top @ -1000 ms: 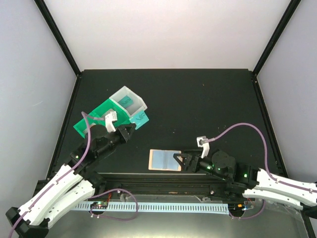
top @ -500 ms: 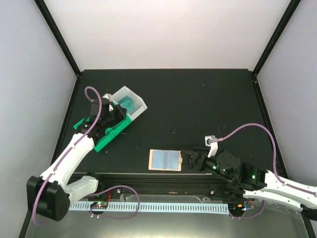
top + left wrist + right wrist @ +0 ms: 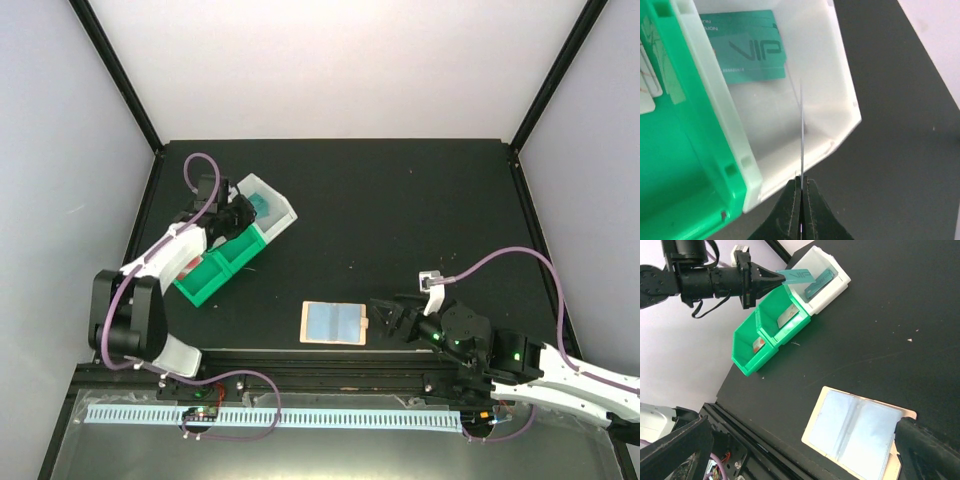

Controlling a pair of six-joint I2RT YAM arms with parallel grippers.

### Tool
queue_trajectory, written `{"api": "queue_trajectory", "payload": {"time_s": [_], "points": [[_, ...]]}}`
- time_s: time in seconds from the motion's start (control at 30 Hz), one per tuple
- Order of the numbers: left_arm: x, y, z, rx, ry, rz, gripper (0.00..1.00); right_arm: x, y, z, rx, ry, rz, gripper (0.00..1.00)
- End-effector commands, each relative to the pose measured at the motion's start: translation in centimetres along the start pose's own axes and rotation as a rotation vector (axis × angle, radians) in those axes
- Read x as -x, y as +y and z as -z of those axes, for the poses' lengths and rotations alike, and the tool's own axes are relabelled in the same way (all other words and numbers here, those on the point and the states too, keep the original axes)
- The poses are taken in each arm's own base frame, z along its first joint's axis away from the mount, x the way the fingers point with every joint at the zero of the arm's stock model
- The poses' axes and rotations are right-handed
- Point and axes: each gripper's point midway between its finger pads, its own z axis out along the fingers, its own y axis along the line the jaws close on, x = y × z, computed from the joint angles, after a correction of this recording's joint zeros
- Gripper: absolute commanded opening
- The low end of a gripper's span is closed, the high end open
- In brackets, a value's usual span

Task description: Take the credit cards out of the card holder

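Note:
The card holder [image 3: 335, 322] lies open and flat near the table's front edge, peach rim and pale blue panels [image 3: 855, 435] showing. My left gripper [image 3: 801, 187] is shut on a teal credit card [image 3: 795, 276], seen edge-on [image 3: 802, 130], held over the white bin [image 3: 840, 75]. Another teal card [image 3: 747, 52] lies flat inside that bin. A pale card [image 3: 786, 316] and a card with a red blotch [image 3: 758, 343] lie in the green bins [image 3: 747, 357]. My right gripper [image 3: 392, 318] stands open just right of the holder, holding nothing.
The white bin [image 3: 268, 208] and the two green bins [image 3: 205, 272] sit in a row at the left of the black table. A metal rail [image 3: 320, 365] runs along the front edge. Black frame posts [image 3: 120, 85] rise at the back corners.
My left arm has moved down and toward the table's back, carrying the teal card over the white bin. My right gripper has backed slightly rightward off the holder.

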Motion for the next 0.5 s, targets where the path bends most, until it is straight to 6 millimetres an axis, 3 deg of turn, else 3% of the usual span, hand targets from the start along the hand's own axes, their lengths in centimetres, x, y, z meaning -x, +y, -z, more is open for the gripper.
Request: {"api": "queue_trajectory", "payload": {"time_s": [0.0, 0.17, 0.47], "points": [[2.8, -2.2, -1.3, -0.043, -0.015, 0.025, 0.02, 0.9, 0.1, 0.3, -0.016, -0.027, 0.014, 1.00], [4.5, -2.4, -2.5, -0.007, -0.041, 0.031, 0.02, 1.3, 0.3, 0.2, -0.023, -0.040, 0.024, 1.00], [5.5, -0.8, -5.3, 0.058, -0.001, 0.071, 0.01, 1.8, 1.1, -0.4, -0.037, -0.038, 0.082, 1.00]]}}
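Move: My left hand still pinches a VIP card, above the near corner of the white bin. The stack of teal VIP cards in that bin lies roughly 9 cm ahead, 4 cm to the left and 11 cm below. The pale cards in the middle green bin are level with me, some 13 cm to my left; the card holder is about 26 cm back and 19 cm to the right. From my right hand the teal stack is some 36 cm ahead and 32 cm left. With my left hand I carry the held card forward about 6.5 cm over the white bin, towards the teal stack, dipping only about a centimetre at first and rising back, so it stays nearly level. The fingers stay shut on the card, and the wrist hardly turns. ##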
